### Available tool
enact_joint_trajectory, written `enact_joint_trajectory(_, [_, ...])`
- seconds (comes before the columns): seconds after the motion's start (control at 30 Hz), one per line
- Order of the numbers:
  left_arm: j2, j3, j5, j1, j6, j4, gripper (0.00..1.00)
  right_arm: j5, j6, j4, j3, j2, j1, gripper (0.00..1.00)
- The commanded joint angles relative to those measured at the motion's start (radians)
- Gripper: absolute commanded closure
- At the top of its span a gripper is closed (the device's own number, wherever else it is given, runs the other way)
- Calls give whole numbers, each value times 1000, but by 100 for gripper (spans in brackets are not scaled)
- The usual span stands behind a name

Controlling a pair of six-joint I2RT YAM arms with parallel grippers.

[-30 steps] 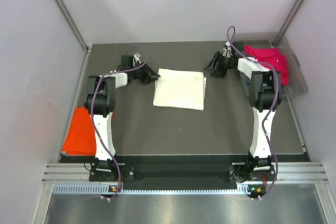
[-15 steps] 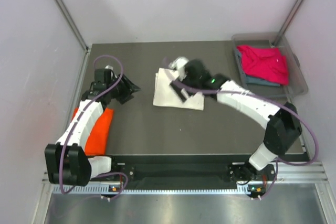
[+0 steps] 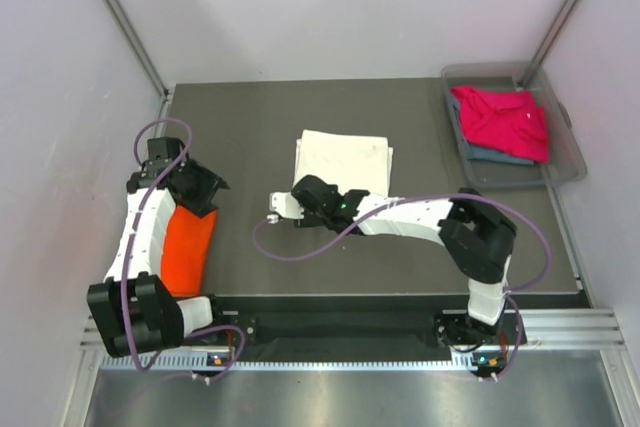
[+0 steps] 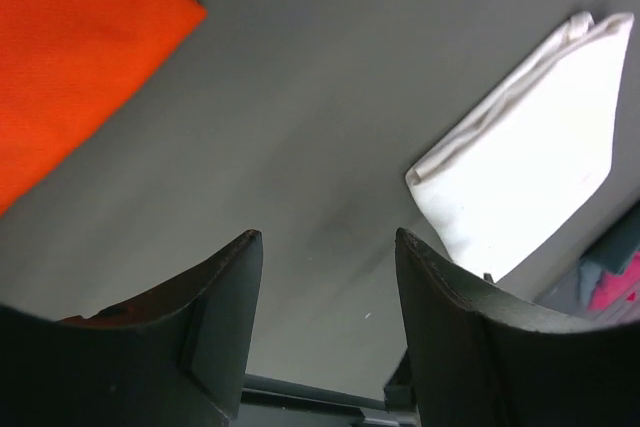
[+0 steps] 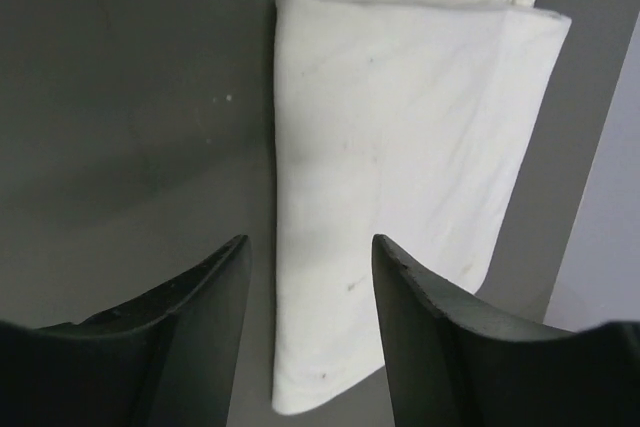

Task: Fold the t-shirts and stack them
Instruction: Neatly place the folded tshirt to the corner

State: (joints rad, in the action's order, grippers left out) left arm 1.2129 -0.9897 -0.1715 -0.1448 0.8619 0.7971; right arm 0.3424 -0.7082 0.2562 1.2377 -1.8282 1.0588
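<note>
A cream-white t-shirt (image 3: 343, 159) lies folded into a rectangle at the middle of the table. My right gripper (image 3: 313, 190) hovers over its near left corner, open and empty; in the right wrist view the shirt (image 5: 400, 147) shows between and beyond the gripper (image 5: 309, 242). An orange t-shirt (image 3: 185, 247) lies folded at the left edge. My left gripper (image 3: 216, 187) stands just beyond its far end, open and empty. The left wrist view shows the gripper (image 4: 327, 237) over bare table, the orange t-shirt (image 4: 70, 37) at upper left and the white t-shirt (image 4: 530, 147) at right.
A clear plastic bin (image 3: 570, 162) at the back right holds a magenta t-shirt (image 3: 500, 119) on top of a grey-blue one (image 3: 490, 154). Grey walls close in the table on both sides and at the back.
My right arm has drawn back from on top of the white t-shirt to its near left corner, jaws narrower. My left arm has swung left and nearer, towards the orange t-shirt.
</note>
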Motion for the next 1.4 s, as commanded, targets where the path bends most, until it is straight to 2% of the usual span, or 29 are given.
enact_joint_trajectory(0.0, [39,-43,-46,-62,-15,73,39,-11,-118,-45,104,-89,15,48])
enact_joint_trajectory(0.17, [77,-66,-48,-110,-58,90,38,-59,-99,-32,146,-141,17,48])
enact_joint_trajectory(0.3, [83,-47,-52,-114,-41,73,36,-25,-125,-72,151,-200,15,51])
enact_joint_trajectory(0.4, [103,-17,-130,-121,-38,11,37,0,-142,-98,155,-235,4,56])
enact_joint_trajectory(0.57, [143,-16,-239,-125,-66,-56,35,1,-151,-113,174,-269,-37,58])
enact_joint_trajectory(0.67, [149,5,-289,-127,-73,-138,26,1,-148,-112,190,-278,-62,67])
enact_joint_trajectory(0.7, [152,19,-354,-125,-75,-180,25,-5,-148,-98,200,-276,-71,76])
enact_joint_trajectory(0.83, [195,54,-447,-122,-58,-274,15,-43,-137,-64,207,-249,-83,97])
enact_joint_trajectory(0.9, [220,78,-474,-116,-40,-362,11,-55,-135,-32,203,-218,-83,100])
enact_joint_trajectory(1.03, [292,118,-579,-47,89,-557,9,-86,-116,-31,154,-137,-86,100])
enact_joint_trajectory(1.23, [365,157,-545,75,250,-824,6,-123,-96,-17,56,-3,-88,100])
enact_joint_trajectory(1.37, [467,94,-491,181,281,-890,2,-161,-91,-12,14,44,-103,100])
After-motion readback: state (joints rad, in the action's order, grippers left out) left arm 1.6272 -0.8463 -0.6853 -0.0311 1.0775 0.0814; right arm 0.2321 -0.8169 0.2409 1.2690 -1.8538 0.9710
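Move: For the right hand, the folded white t-shirt's middle lies about 12 cm ahead, 6 cm to the right and 5 cm below; the spot on its near edge next to the left corner is only some 4 cm ahead and 2 cm left. The orange t-shirt sits roughly 33 cm left and 8 cm back, the grey bin about 46 cm right and 22 cm ahead. From the left hand, the white t-shirt is about 28 cm right, 13 cm ahead and 11 cm below, the orange one 11 cm left and 7 cm back. Down, forward and a little left, about 5 cm down, the right hand reaches the white t-shirt's near edge, closes and pinches it just in from the left corner, then lifts it some 5 cm, easing back and right. After a short drift left, the left hand swings right, forward and down towards the shirt's left side, tilting its fingers about 30 degrees to the right and opening wide. ##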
